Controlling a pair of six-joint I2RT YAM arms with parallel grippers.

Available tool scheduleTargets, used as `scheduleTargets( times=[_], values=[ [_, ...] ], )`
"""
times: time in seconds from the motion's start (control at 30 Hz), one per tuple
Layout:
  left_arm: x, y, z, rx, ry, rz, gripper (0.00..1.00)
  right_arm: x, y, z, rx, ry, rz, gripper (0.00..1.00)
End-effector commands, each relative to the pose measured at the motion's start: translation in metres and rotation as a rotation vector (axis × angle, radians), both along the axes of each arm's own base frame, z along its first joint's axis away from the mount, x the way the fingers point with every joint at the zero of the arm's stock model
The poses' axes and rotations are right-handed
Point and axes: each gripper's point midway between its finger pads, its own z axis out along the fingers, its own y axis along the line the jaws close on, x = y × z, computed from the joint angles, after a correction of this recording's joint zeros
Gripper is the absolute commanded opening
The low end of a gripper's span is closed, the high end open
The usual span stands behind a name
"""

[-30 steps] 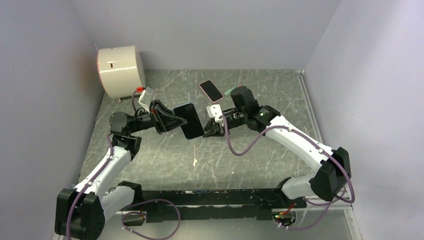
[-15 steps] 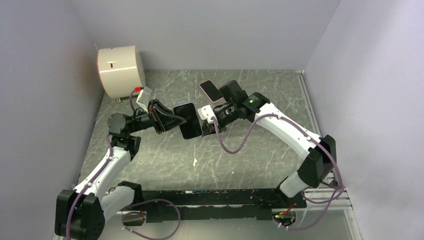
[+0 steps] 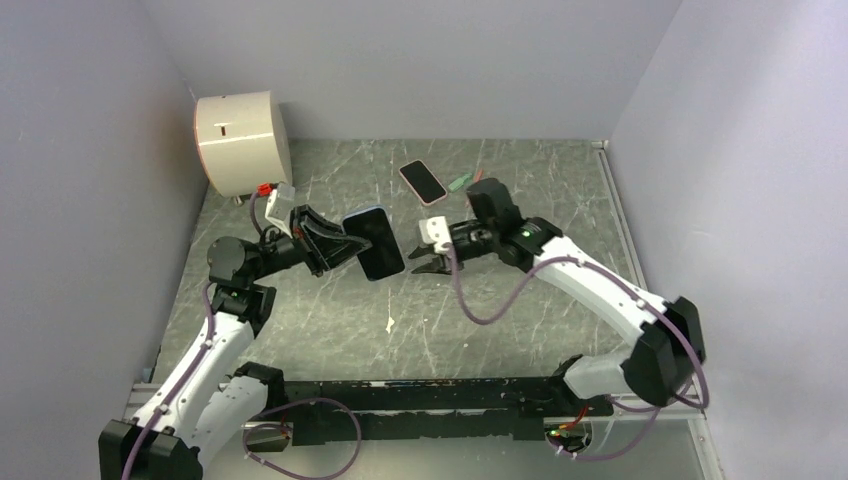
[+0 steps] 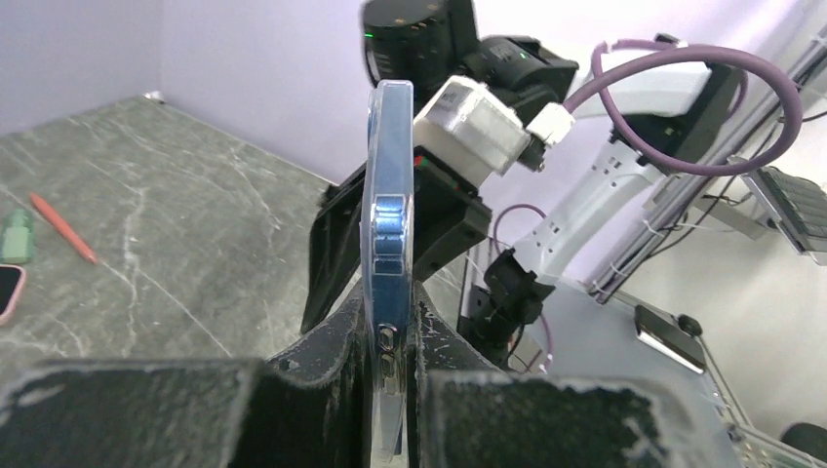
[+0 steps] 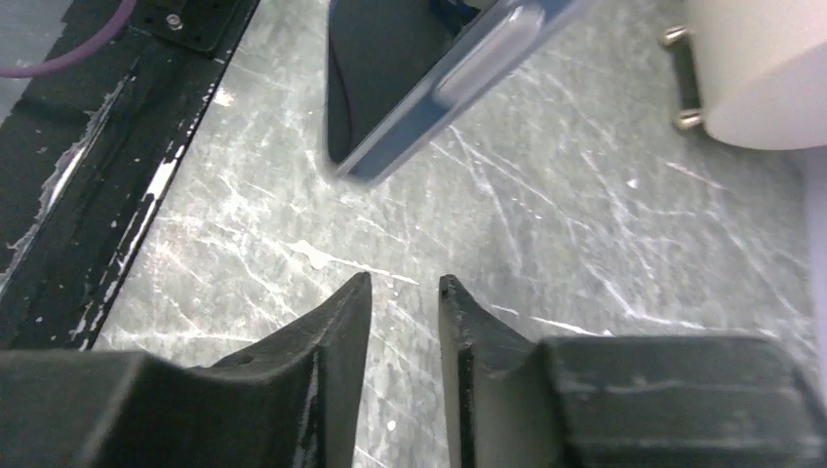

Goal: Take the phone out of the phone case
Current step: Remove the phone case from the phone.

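A dark-screened phone in its bluish clear phone case (image 3: pixel 375 243) hangs above the table's middle, tilted. My left gripper (image 3: pixel 335 245) is shut on its left end. In the left wrist view the phone case (image 4: pixel 387 214) stands edge-on and upright between my fingers, with my left gripper (image 4: pixel 390 322) clamped on both faces. My right gripper (image 3: pixel 413 262) sits just right of the phone, apart from it, jaws slightly open and empty. The right wrist view shows my right gripper (image 5: pixel 405 285) over bare table, with the phone's lower corner (image 5: pixel 439 93) above and ahead of the tips.
A white cylinder (image 3: pixel 240 140) stands at the back left. A pink phone (image 3: pixel 422 181) lies flat behind my right arm, with a green piece and a red pen (image 3: pixel 462 181) beside it. A black rail (image 3: pixel 420 400) runs along the near edge.
My right gripper reached in against the phone's right edge, then drew back to the right and opened a little. The left arm shifted slightly left, still holding the phone.
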Motion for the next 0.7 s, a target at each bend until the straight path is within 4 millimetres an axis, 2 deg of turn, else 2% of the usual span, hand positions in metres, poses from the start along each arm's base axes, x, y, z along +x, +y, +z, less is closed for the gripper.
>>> scheduleTargets(
  times=[0.0,0.13,0.23,0.43,0.67],
  values=[
    [0.011,0.007,0.008,-0.016,-0.074,0.110,0.03,-0.010,-0.007,0.051,0.215,-0.018,-0.036,0.40],
    [0.012,0.007,0.007,-0.011,-0.083,0.121,0.03,-0.027,-0.014,0.052,0.260,0.035,-0.035,0.49],
    [0.009,0.006,0.007,-0.011,-0.093,0.095,0.03,-0.029,-0.017,0.052,0.266,0.055,-0.052,0.52],
    [0.002,0.004,0.008,-0.019,-0.124,0.056,0.02,-0.029,-0.011,0.070,0.317,0.100,-0.052,0.53],
    [0.001,0.003,0.008,-0.021,-0.129,0.045,0.02,-0.030,0.000,0.067,0.284,0.211,-0.001,0.53]
  ],
)
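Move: My left hand still holds the cased phone by its long edge, its middle about 4 cm to that hand's right and roughly level with it. From my right hand, free and partly open just off the phone's near lower corner, the phone's middle is some 7 cm left and 9 cm higher, about level fore and aft. On the table some 20 cm below my right hand, the pink-edged phone lies about 35 cm ahead and 1 cm right, the green tool 10 cm to its right. I lift my right hand about 5 cm beside the phone's near corner, swinging back some 2.5 cm and first right about 2 cm, then easing 1 cm left again. Its fingers spread much wider and tip up roughly 15 degrees towards level, touching nothing. My left hand keeps its pinch on the cased phone, drifting only about a centimetre. ##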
